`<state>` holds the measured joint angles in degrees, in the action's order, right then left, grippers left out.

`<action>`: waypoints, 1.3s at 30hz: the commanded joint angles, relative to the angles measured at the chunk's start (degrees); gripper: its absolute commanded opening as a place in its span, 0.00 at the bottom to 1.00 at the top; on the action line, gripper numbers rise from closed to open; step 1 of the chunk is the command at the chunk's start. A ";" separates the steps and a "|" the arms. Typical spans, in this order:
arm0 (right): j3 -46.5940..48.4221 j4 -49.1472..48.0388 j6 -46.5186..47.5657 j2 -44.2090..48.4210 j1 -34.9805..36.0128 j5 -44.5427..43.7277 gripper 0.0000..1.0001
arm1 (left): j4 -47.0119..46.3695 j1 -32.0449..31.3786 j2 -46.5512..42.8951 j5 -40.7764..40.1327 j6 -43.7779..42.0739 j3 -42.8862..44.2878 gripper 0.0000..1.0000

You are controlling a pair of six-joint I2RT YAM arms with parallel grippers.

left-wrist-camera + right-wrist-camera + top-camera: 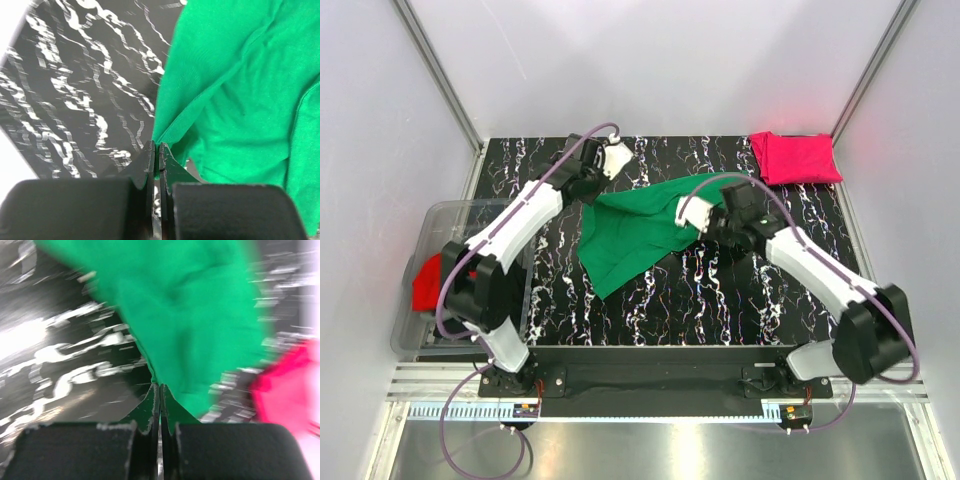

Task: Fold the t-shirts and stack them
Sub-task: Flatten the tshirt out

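A bright green t-shirt (635,232) hangs spread over the middle of the black marbled table (720,300), held up at two corners. My left gripper (157,146) is shut on its far left edge, near the back of the table. My right gripper (160,385) is shut on its right corner; that view is blurred. The green t-shirt (240,85) fills the right of the left wrist view. A magenta-pink t-shirt (794,157) lies folded at the back right corner, also showing as the pink t-shirt (290,390) in the right wrist view. A red t-shirt (427,283) lies in the bin.
A clear plastic bin (440,225) stands off the table's left edge, partly behind my left arm. White walls and metal posts enclose the table on three sides.
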<state>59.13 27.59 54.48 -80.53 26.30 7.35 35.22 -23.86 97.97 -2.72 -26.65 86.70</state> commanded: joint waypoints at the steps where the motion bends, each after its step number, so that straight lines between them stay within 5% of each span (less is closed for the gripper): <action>1: 5.20 -4.91 -2.79 5.12 -0.55 -8.39 0.00 | -2.00 0.65 -7.53 -1.76 -3.93 3.92 0.00; 7: 12.66 -11.50 -7.72 8.11 -3.27 -14.82 0.00 | -2.18 0.74 -10.78 -2.55 -5.60 10.93 0.00; 20: 25.78 -16.70 -3.23 15.13 -7.06 -18.25 0.00 | -2.00 -2.24 -16.94 -2.46 -9.38 21.94 0.00; 27: 13.30 -0.64 -10.17 28.47 -6.62 -8.34 0.00 | -1.47 -3.21 -20.10 -1.85 -8.77 13.34 0.00; 31: 9.00 20.01 -10.80 33.50 -6.35 7.30 0.00 | -0.95 -3.21 -20.54 -1.32 -8.68 7.36 0.00; 33: 7.76 27.47 -8.34 33.69 -6.35 11.96 0.30 | -0.51 -3.30 -20.54 -1.06 -8.59 5.86 0.00; 36: 6.00 23.16 -10.09 31.68 -6.44 9.19 0.63 | 0.02 -3.30 -20.02 -0.01 -8.94 3.49 0.00; 39: 6.17 12.19 -12.64 26.32 -6.44 6.10 0.68 | 0.29 -3.30 -19.23 0.87 -9.12 0.76 0.00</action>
<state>64.90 48.21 44.73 -49.74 19.55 13.17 37.71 -27.03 78.61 -3.18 -34.81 88.51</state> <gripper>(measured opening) 0.677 0.024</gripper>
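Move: Both hands already hold the green t-shirt. Its middle lies about 10 cm right of the left hand, 3 cm back and 15 cm below; from the right hand it is some 11 cm left, 3 cm ahead and 10 cm below. The folded pink shirt lies about 19 cm right of the right hand and 17 cm ahead; the clear bin is roughly 27 cm left of the left hand and 15 cm back. Both hands whip the green t-shirt up some 30 cm, then down, the right drawing back and letting go. ##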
